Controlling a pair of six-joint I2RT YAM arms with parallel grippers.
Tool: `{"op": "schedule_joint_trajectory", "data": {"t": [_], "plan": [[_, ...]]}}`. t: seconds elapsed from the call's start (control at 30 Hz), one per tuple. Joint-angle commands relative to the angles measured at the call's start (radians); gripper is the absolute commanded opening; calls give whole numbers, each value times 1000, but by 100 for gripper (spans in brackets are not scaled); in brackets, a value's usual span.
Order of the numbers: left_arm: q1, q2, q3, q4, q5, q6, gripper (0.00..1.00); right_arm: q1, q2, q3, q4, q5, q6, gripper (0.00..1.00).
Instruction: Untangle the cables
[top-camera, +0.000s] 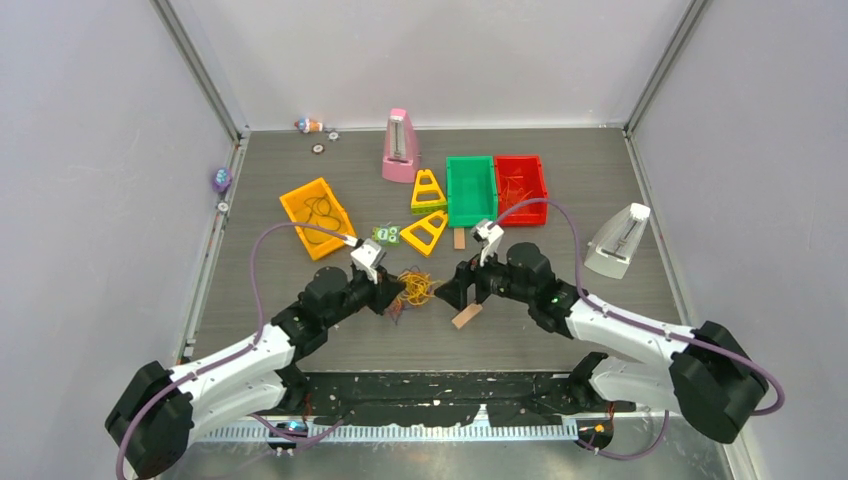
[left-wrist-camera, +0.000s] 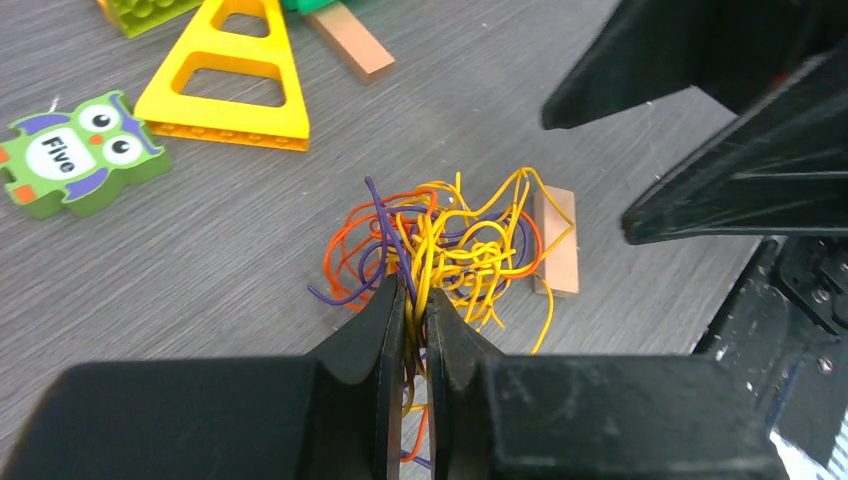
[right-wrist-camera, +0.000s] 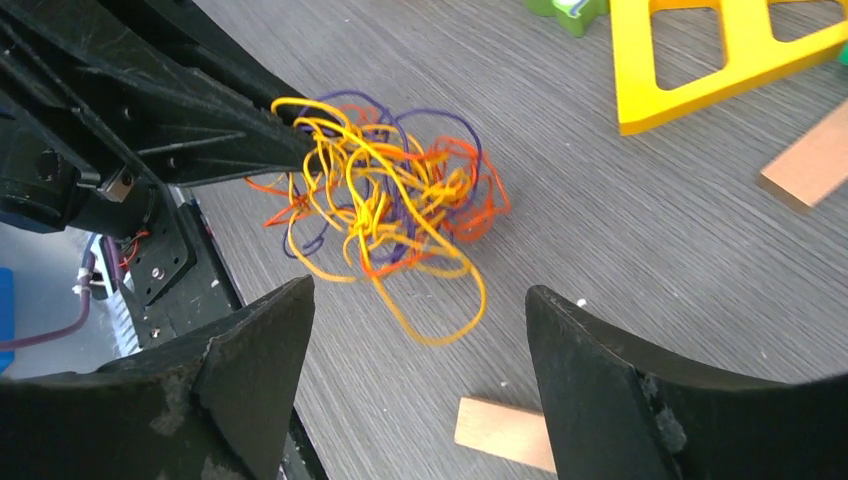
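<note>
A tangled ball of thin yellow, orange-red and dark purple cables (top-camera: 416, 288) hangs just above the grey table between the two arms. My left gripper (top-camera: 396, 298) is shut on several strands at the ball's left edge; in the left wrist view the cables (left-wrist-camera: 450, 245) run down between its closed fingertips (left-wrist-camera: 418, 300). My right gripper (top-camera: 452, 291) is open and empty just right of the ball. In the right wrist view the cables (right-wrist-camera: 385, 205) lie ahead of its wide-spread fingers (right-wrist-camera: 270, 340).
A small wooden block (top-camera: 466, 316) lies under the right gripper. Yellow triangle frames (top-camera: 425, 232), an owl card (top-camera: 386, 235), another wooden block (top-camera: 459, 238), orange (top-camera: 317, 217), green (top-camera: 471, 189) and red (top-camera: 521, 182) bins and two metronomes (top-camera: 401, 146) stand behind.
</note>
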Motion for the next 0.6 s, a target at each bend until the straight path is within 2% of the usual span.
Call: {"op": "schedule_joint_trajectory", "data": {"t": [0.0,0.23,0.3,0.37,0.43,0.47,0.53,0.57], "plan": [[0,-27,-19,124,100,15,11,7,76,68,83,-94,-45,82],[0,-72,-52,166,124,14,11,8,130,58,128,-122,-49,78],[0,-75,-55,170,118,13,11,7,136,55,146,-160,-47,69],[0,-73,-55,170,115,11,11,8,135,47,168,-191,-39,55],[0,-67,-51,164,99,10,11,8,122,36,185,-195,-34,36],[-1,-65,-48,156,92,9,11,8,115,26,188,-195,-34,34],[0,-61,-43,144,75,10,11,7,89,10,191,-189,-33,20],[0,-60,-39,137,69,10,11,8,70,7,182,-178,-32,10]]}}
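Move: My left hand already holds the cable tangle, whose middle sits about 3 cm right and 1 cm ahead of its fingertips, hanging some 2 cm lower. From my open right hand, that tangle is roughly 7 cm left, level fore and aft, 2 cm down, with a yellow loop reaching towards my fingers. Below my right hand by about 9 cm, the wooden block lies 3 cm back and 3 cm right; the yellow triangle lies 13 cm ahead and 6 cm left. I shut my right fingers from wide open to nearly closed, pinching the yellow loop at the tangle's near side, as that hand eases about 2.5 cm left, dips 1.5 cm and comes back up, turning some 10 degrees counter-clockwise. My left hand keeps its pinch on the tangle and draws it back and up by 1 to 2 cm, drifting slightly right. ##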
